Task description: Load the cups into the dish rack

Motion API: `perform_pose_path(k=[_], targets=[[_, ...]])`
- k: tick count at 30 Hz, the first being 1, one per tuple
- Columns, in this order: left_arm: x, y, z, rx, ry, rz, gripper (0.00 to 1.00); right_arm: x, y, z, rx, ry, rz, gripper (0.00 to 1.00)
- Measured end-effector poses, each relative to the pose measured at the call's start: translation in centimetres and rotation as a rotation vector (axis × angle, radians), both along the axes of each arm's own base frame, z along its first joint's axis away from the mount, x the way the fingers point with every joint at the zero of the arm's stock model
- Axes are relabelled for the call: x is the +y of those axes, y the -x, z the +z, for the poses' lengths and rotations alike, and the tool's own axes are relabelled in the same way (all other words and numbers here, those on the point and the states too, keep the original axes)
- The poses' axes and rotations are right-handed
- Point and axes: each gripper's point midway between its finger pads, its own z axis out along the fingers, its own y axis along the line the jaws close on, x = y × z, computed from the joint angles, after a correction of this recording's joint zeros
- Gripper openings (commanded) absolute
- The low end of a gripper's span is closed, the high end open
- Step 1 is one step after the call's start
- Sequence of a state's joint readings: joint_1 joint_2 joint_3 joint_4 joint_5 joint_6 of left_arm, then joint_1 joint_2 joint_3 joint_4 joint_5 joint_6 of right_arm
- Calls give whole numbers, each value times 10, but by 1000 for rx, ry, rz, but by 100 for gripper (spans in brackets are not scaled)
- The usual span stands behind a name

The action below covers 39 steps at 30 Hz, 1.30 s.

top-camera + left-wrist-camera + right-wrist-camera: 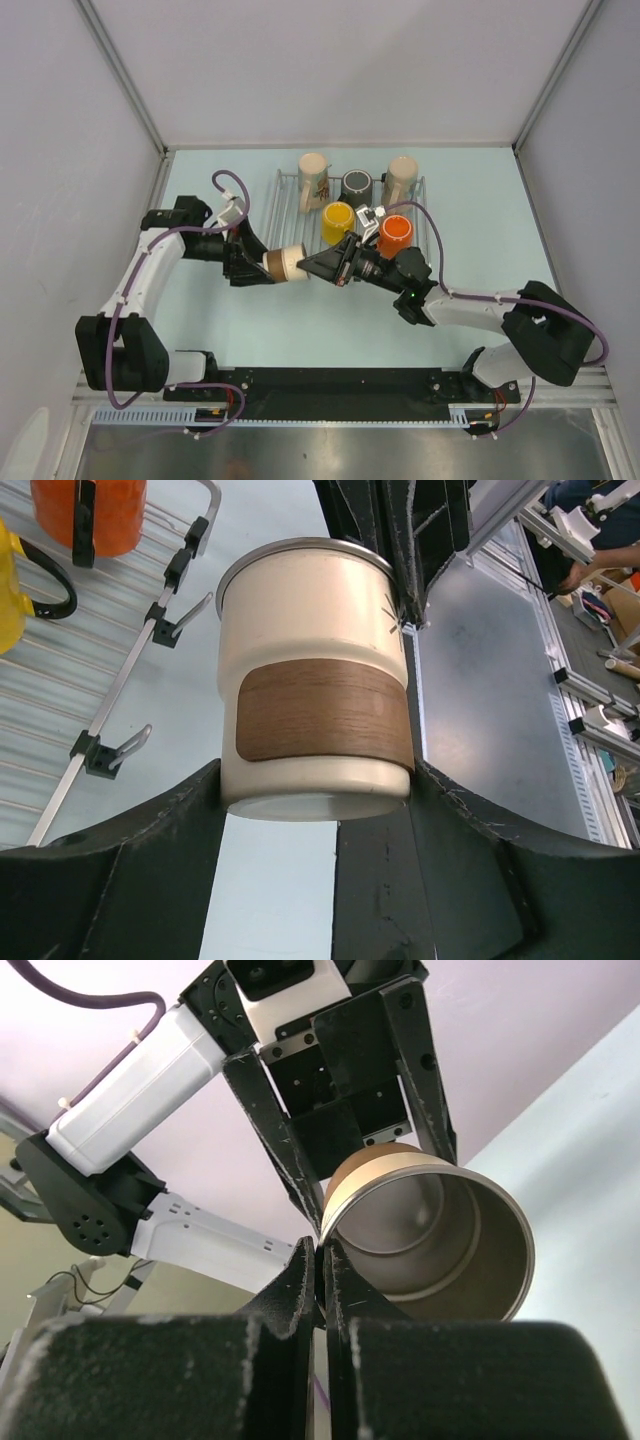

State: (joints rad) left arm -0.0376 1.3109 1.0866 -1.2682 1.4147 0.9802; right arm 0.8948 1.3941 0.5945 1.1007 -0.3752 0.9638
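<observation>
A cream cup (285, 263) with a wood-brown band and a steel rim hangs on its side just in front of the dish rack (284, 200). My left gripper (262, 265) is shut round its base, a finger on each side (315, 780). My right gripper (312, 268) is shut on its rim, pinching the cup wall (322, 1250); the cup's open mouth (430, 1230) faces it. In the rack stand a patterned cream cup (314, 180), a dark cup (357, 184), a plain cream cup (400, 178), a yellow cup (338, 222) and an orange cup (394, 234).
The rack's near wire edge with black clips (120, 690) runs to the right from the held cup. The right arm's wrist sits close over the orange and yellow cups. Grey walls close the table on three sides.
</observation>
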Motion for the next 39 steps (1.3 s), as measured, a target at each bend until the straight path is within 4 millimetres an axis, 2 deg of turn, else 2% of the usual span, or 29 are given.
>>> perform_pose_path(k=[9,11,12,15,18,23,31,34,35,37,38,39], targets=[[12,-4,-7,-5,-58,39,65,15,-1,-11,26,-77,33,0],[14,-6,-9,-5,-71,47,54,17,-3,-13,33,-90,36,0],[15,-6,-9,-6,-77,51,37,17,-4,-15,39,-91,36,0],[18,-8,-12,-8,-101,59,12,20,-5,-20,50,-98,37,0],[20,-9,-11,-11,-114,65,2,21,-5,-22,51,-103,37,0],[26,-15,3,-62,-111,95,0,24,-6,-24,61,-106,22,0],[29,-15,24,-169,-105,119,0,30,1,-31,81,-101,51,0],[29,-14,27,-189,-106,122,0,32,3,-33,88,-102,62,10],[29,-14,27,-197,-107,122,0,33,3,-33,90,-101,66,23],[29,-14,29,-215,-102,121,0,34,4,-37,97,-90,78,37],[28,-14,32,-228,-84,117,0,36,8,-42,107,-70,93,49],[26,-14,35,-237,-71,115,0,39,12,-48,118,-47,111,53]])
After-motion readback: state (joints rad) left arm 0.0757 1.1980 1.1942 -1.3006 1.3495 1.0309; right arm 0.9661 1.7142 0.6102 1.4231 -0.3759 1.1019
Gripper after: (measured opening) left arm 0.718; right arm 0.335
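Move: The metal cup lies on its side between the hands: its middle is about 3 cm right of the left hand, roughly 1 cm above it, and about 4 cm left, 1 cm ahead and 3 cm below the right hand. The rack's empty front-left part is some 11 cm ahead of the left hand, 5 cm right and 20 cm down; the yellow mug is about 12 cm ahead and 14 cm right of that hand. The orange mug stands about 11 cm ahead and 21 cm right of the right hand, 21 cm down. With the left fingers already closed around the metal cup's body and keeping their grip, and the right fingertips still pinching its rim, the right hand goes down and left, about 4 cm each way, bearing the rim down while the left hand backs about 3 cm to the left, first sinking 1 cm and then rising about 4, its wrist tilting some 15 degrees. At the very end the right fingers part to about a quarter open at the rim, leaving the left hand to carry the cup. ##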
